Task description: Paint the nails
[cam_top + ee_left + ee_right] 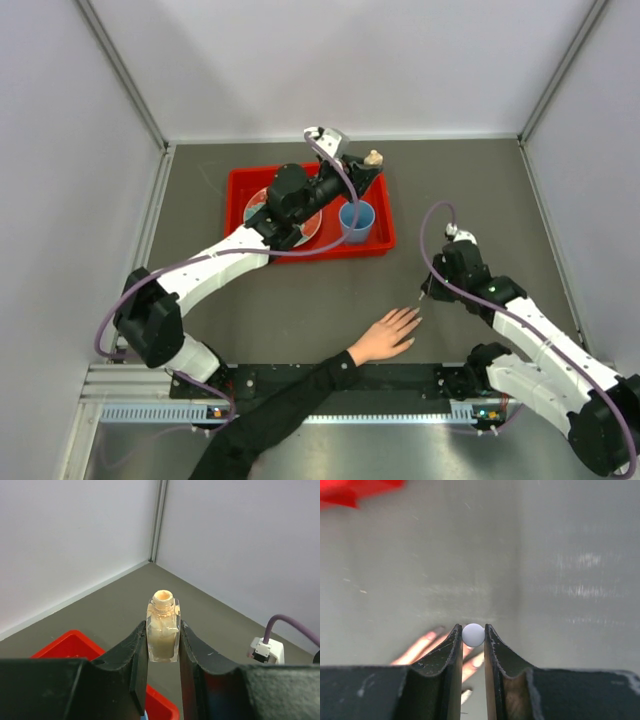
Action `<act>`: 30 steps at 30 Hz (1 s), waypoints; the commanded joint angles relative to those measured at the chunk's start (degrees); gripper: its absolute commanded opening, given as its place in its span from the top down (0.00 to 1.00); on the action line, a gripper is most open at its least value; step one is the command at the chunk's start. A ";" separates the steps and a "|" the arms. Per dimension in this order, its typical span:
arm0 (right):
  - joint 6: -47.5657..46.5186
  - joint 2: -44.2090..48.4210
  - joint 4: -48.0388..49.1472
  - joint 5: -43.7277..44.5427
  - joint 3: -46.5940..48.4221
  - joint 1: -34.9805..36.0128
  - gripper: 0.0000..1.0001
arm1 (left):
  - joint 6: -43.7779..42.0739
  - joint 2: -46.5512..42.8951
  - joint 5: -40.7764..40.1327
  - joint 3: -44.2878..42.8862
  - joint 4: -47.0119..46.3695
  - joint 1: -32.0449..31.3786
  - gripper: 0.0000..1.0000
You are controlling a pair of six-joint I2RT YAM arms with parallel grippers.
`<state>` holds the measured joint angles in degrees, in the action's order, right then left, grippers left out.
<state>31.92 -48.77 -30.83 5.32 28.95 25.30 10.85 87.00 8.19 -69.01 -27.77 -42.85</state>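
Observation:
My left gripper (367,167) (163,626) is shut on a small uncapped glass bottle of cream polish (373,157) (163,635), held upright above the far right corner of the red tray (385,243). My right gripper (432,284) (473,631) is shut on the brush's white round cap (473,635), with the thin brush (421,297) pointing down just beyond the fingertips. A light-skinned hand (385,336) with a black sleeve lies flat on the table. Its fingers (419,649) and pale nails (478,661) show blurred below the right jaws.
The red tray (65,645) also holds a blue cup (356,222) and a round plate (258,210), partly under the left arm. The sleeved forearm (290,400) crosses the near rail between the arm bases. Grey walls close in the table.

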 commanded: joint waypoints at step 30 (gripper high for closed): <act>-13.65 -2.81 -14.43 -32.22 50.72 2.37 1.00 | 10.07 -43.31 39.89 26.92 13.61 5.32 1.00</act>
<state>19.11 -49.93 -40.71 -20.73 67.64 25.52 21.17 46.92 44.40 -41.76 -16.82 -37.45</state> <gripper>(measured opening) 0.178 0.313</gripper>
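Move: The right hand holds the brush just off the fingertips; the open polish bottle, in the left gripper, lies about 17 cm to its left, 15 cm ahead and 29 cm above. From the right hand, the blue cup is some 19 cm left and 16 cm ahead, slightly lower, and the hand being painted about 10 cm left and 11 cm back, 5 cm below. From the left hand, the brush lies roughly 16 cm back, 16 cm right and 31 cm below. The right hand lifts the brush about 25 cm towards the bottle, which the left brings back some 20 cm. ##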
